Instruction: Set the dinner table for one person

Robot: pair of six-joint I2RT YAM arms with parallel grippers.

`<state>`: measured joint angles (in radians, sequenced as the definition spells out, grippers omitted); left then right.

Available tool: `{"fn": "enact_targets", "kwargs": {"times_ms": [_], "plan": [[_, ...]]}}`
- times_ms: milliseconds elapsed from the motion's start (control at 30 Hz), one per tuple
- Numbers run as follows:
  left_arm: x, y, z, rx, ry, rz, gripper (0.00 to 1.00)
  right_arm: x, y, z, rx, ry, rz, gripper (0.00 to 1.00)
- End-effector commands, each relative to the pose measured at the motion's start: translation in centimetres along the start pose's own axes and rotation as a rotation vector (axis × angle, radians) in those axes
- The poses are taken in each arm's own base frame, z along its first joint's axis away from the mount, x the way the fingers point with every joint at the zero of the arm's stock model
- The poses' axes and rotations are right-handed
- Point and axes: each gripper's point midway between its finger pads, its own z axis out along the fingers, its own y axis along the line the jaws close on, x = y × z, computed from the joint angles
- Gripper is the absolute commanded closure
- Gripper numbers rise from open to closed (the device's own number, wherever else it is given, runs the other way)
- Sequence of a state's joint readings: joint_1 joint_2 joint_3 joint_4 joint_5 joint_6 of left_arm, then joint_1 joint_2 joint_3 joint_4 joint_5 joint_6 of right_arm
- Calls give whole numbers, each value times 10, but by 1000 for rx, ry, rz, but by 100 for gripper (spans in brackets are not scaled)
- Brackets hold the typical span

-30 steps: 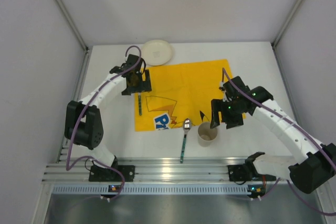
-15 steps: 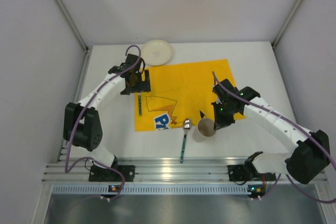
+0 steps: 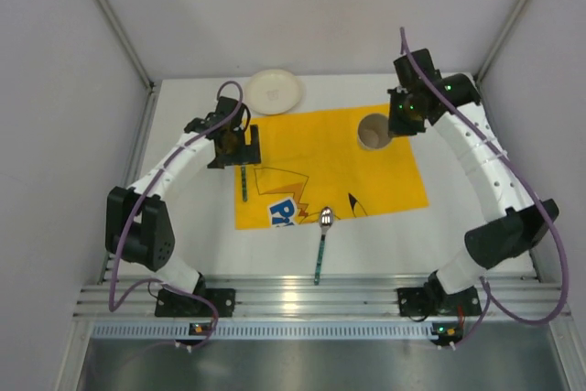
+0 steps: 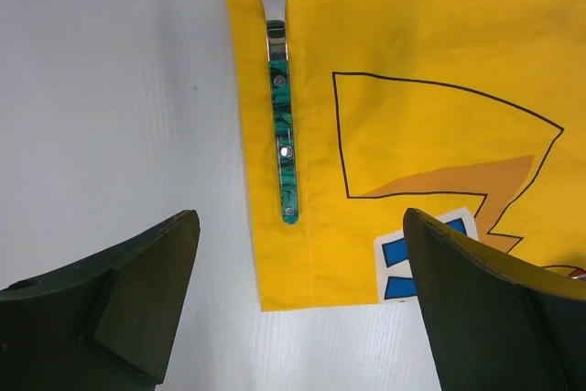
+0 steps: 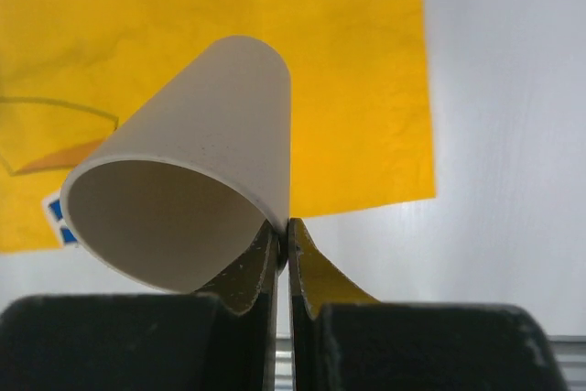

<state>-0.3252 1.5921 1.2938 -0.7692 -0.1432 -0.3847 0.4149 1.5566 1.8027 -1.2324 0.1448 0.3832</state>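
The dinner table point(image 3: 188, 240) is a white top with a yellow cartoon placemat point(image 3: 320, 148) on it. My right gripper point(image 3: 396, 122) is shut on the wall of a beige paper cup point(image 3: 374, 131), one finger inside the rim and one outside. It holds the cup tilted above the mat's far right corner. In the right wrist view the cup point(image 5: 197, 162) hangs from the gripper point(image 5: 283, 226) over the placemat point(image 5: 357, 52). My left gripper point(image 3: 233, 146) stands open above a green-handled fork point(image 4: 281, 125), which lies along the mat's left edge. A green-handled spoon point(image 3: 322, 240) lies at the mat's front edge.
A white plate point(image 3: 274, 91) sits on the table at the back, just beyond the mat's far left corner. A ribbed aluminium rail point(image 3: 293, 299) runs along the near edge. White booth walls close in the left, back and right sides.
My right gripper closed on the cup beside the spoon, lifted it and carried it back to the mat's far right corner. The left arm has stayed where it was.
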Motion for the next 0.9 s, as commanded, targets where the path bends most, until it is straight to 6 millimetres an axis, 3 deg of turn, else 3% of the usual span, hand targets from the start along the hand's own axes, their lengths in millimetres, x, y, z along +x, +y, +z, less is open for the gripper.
{"fn": "enact_targets", "kwargs": {"times_ms": [0, 33, 100, 200, 300, 367, 500, 733, 800, 833, 867], "plan": [[-11, -9, -18, 56, -28, 11, 2, -36, -41, 35, 116, -7, 77, 100], [-12, -10, -22, 62, -30, 11, 2, -46, -55, 41, 131, -13, 120, 100], [-11, -12, -27, 83, -33, 14, 2, -71, -61, 60, 115, -34, 171, 100], [-2, -9, -31, 82, -21, 22, 2, -104, -64, 83, 93, -56, 208, 100], [8, -3, -33, 76, -13, 24, 2, -122, -58, 109, 33, -35, 251, 100], [13, -1, -36, 74, -17, 18, 2, -124, -55, 123, -7, -11, 294, 100], [28, 7, -36, 59, -3, 6, 2, -107, -55, 156, -29, 73, 353, 100], [41, 13, -36, 49, 0, -12, 2, -86, -59, 179, 9, 154, 363, 100], [43, 13, -36, 52, 3, -13, 2, -82, -62, 183, 26, 166, 357, 93], [43, 12, -35, 54, 6, -15, 2, -83, -63, 183, 31, 163, 351, 76], [43, 11, -35, 56, 8, -14, 2, -82, -63, 184, 34, 164, 345, 69]]}}
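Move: The right hand holds the cup by its rim, the cup's middle about 4 cm to its left, 2 cm ahead and 4 cm below. The cup's spot on the placemat's far right part lies some 17 cm ahead, 1 cm right and 15 cm below; the plate is about 27 cm ahead and 27 cm left. From the left hand that spot is roughly 12 cm ahead and 36 cm right. Right hand carries the cup about 17 cm forward and 11 down onto the placemat, then opens; left backs off. ##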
